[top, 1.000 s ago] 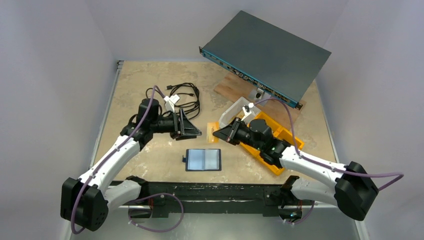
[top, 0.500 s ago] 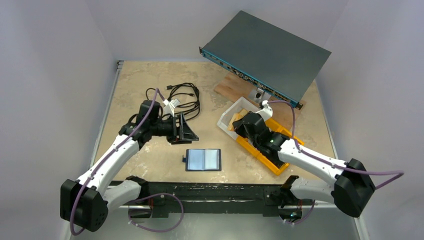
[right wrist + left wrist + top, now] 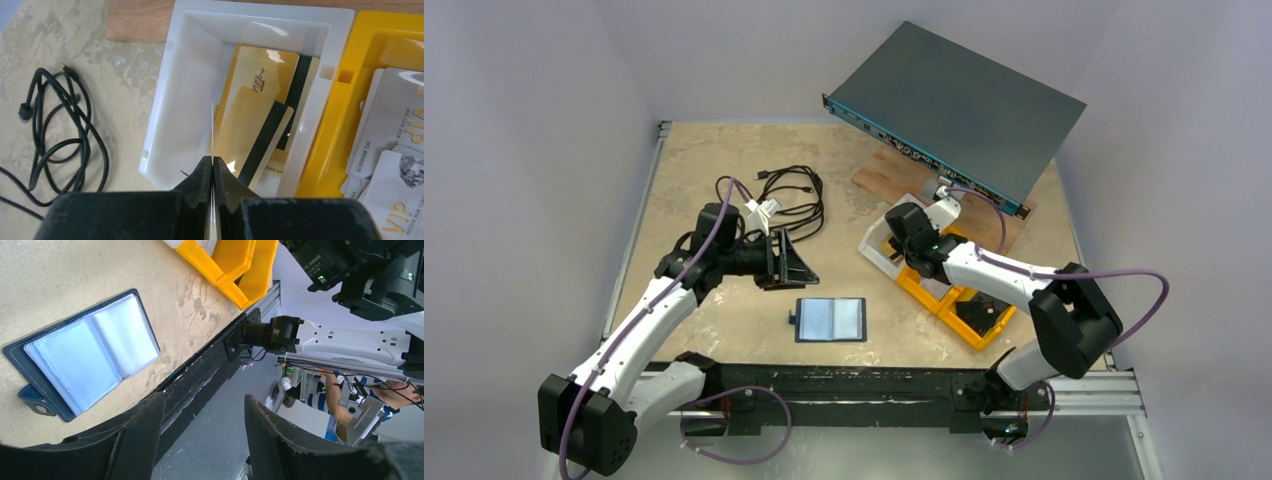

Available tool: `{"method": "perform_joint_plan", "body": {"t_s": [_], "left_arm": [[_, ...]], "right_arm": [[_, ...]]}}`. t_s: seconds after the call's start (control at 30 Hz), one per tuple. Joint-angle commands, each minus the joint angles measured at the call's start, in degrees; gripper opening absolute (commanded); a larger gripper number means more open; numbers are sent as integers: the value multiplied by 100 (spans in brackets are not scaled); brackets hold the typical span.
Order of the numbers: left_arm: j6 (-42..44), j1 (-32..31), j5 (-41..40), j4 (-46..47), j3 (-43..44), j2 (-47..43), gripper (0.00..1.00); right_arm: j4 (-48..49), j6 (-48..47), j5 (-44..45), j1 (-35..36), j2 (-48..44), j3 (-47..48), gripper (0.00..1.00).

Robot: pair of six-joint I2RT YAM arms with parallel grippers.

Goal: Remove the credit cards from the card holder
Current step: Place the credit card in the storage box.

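Note:
The card holder [image 3: 830, 319] lies open and flat on the table near the front edge, its lighter blue clear sleeves [image 3: 85, 360] facing up and its snap tab at the left. My left gripper [image 3: 809, 270] hangs open just behind and left of it, with nothing between its fingers [image 3: 204, 400]. Over the white bin [image 3: 879, 238], my right gripper [image 3: 900, 226] is shut on a thin credit card seen edge-on [image 3: 212, 125]. Gold cards with black stripes [image 3: 260, 75] lie inside that white bin [image 3: 165, 100].
Yellow bins [image 3: 972, 322] sit right of the white bin and hold silver-white cards [image 3: 395, 135] and, in the front one, black cards. A coiled black cable [image 3: 789, 195] lies at the back left. A tilted grey rack unit [image 3: 954, 105] rests over a wooden board [image 3: 884, 172] at the back.
My right arm has swung from beside the table's middle back to the white bin, keeping the card pinched. The left gripper opened a little wider and drew slightly left.

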Motion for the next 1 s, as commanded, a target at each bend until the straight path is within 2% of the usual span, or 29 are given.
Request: {"method": "perform_joint_plan", "body": {"t_s": [0.0, 0.23, 0.43, 0.67, 0.83, 0.97], "left_arm": [[132, 17, 97, 23, 146, -160, 58], [85, 17, 70, 22, 71, -227, 58], [7, 16, 60, 112, -16, -239, 58], [-7, 2, -151, 99, -125, -136, 58], [137, -336, -858, -143, -85, 4, 58], [204, -1204, -1945, -346, 113, 265, 58]], "right_arm": [[169, -181, 23, -89, 254, 382, 0], [254, -229, -198, -236, 558, 493, 0], [169, -370, -447, -280, 607, 620, 27], [169, -547, -927, -282, 374, 576, 41], [295, -705, -1418, -255, 58, 377, 44], [439, -779, -1793, -123, -231, 87, 48]]}}
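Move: Held on edge in the right hand's shut fingers, the gold card is over the near end of the white storage box, whose middle lies about 3 cm ahead, 1 cm right and 6 cm below. The orange tray with silver cards is some 8 cm to this hand's right and 3 cm back; the coiled cable is about 20 cm left and 11 cm ahead. From the left hand the white box lies roughly 15 cm ahead, 18 cm right and 14 cm lower. Easing down and forward about 2 cm each, the right hand brings the card lower over the white box, opens its fingers to nearly half and lets go. It then swings some 3 cm left, backing off and rising about 2 cm each, while turning roughly 10 degrees counter-clockwise. Late on, the empty, still-open left hand dips about 3 cm. ##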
